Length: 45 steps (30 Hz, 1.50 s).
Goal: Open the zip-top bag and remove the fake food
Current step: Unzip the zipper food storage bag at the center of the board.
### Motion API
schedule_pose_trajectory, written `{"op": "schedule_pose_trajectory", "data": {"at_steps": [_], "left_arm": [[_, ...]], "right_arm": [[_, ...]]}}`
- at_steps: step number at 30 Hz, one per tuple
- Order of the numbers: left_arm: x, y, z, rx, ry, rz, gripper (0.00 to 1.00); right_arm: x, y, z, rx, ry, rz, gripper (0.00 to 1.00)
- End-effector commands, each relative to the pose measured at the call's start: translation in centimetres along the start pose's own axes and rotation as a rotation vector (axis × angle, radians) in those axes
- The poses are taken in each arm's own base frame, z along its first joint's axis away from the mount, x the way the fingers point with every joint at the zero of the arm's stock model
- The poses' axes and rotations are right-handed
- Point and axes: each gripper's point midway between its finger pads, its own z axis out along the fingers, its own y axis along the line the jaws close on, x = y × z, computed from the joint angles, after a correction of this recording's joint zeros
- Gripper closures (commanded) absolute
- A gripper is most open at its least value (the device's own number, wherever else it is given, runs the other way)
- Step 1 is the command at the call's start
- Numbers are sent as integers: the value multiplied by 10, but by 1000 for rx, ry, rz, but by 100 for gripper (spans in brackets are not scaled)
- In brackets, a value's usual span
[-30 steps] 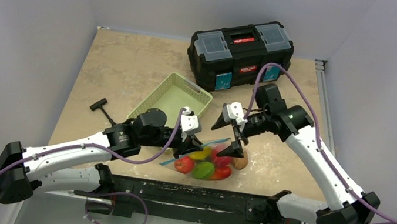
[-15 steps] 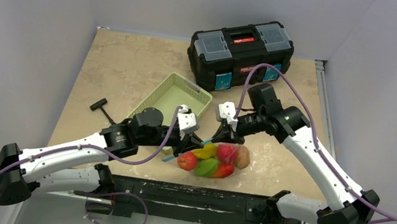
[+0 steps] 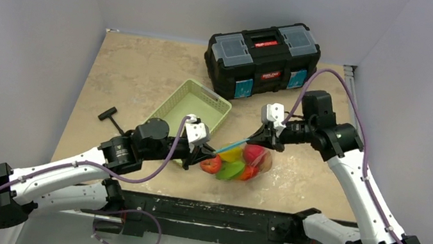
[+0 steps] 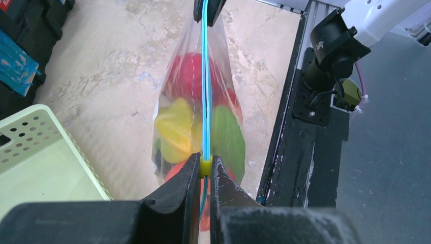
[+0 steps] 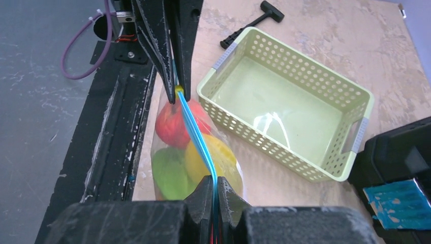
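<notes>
The zip-top bag [image 3: 235, 162] hangs from its teal-blue zip strip [image 3: 235, 145], which is stretched taut between both grippers near the table's front. My left gripper [image 3: 201, 151] is shut on the yellow slider [image 4: 205, 165] at the strip's left end. My right gripper [image 3: 261, 140] is shut on the strip's other end [image 5: 213, 180]. The fake food sits inside the clear bag: red [image 4: 187, 76], yellow [image 4: 174, 129] and green [image 4: 226, 138] pieces. The strip looks closed along its whole length.
A pale green lattice basket [image 3: 194, 107] stands just behind the left gripper. A black toolbox [image 3: 263, 58] is at the back. A black T-handled tool [image 3: 111, 120] lies left of the basket. The black base rail [image 3: 207, 212] runs along the near edge.
My right gripper has shut on the far end of the zip strip and drawn right. The left arm drew back left, so the strip is now taut and the bag lifted.
</notes>
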Motion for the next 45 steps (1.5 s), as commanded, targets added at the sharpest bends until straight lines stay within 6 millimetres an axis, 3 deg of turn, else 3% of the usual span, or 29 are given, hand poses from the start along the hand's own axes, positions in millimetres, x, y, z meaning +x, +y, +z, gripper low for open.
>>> {"op": "schedule_pose_trajectory", "data": {"at_steps": [1,20,29,30,33,36,41,45], "left_arm": [[16,2,-11,-20,58,4,100],[37,15,-30,-130,58,-40,100],[38,24,-34,-188,50,-66,100],[36,23,-32,-186,43,-74,93],[19,12,-25,-125,-8,-111,58],[-1,1,-21,-65,-50,-142,36],[-17,8,-28,-113,-89,-160,18],[-22,18,-41,-182,-129,-170,6]], "right_arm": [[-10,-18,-18,111,-7,-49,100],[-3,-51,-53,304,0,-2,100],[-3,-56,-56,314,-4,10,100],[-3,-55,-55,306,-7,14,100],[1,-53,-52,278,-4,20,100],[2,-57,-51,264,6,15,100],[-2,-63,-55,271,25,-14,100],[-7,-58,-55,221,28,-80,100]]}}
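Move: The left fingers already hold the yellow slider, with the red peach about 2 cm back and 1 cm left of that hand, some 9 cm below. The yellow food lies about 5 cm right, 1 cm out and 9 cm below; the basket about 12 cm left, 12 cm out and 17 cm down. From the right hand, already gripping the blue strip, the slider is some 10 cm left, 5 cm back and 2 cm lower. The hands part, left dragging the slider about 4 cm left then opening, right pulling the strip forward-right. ##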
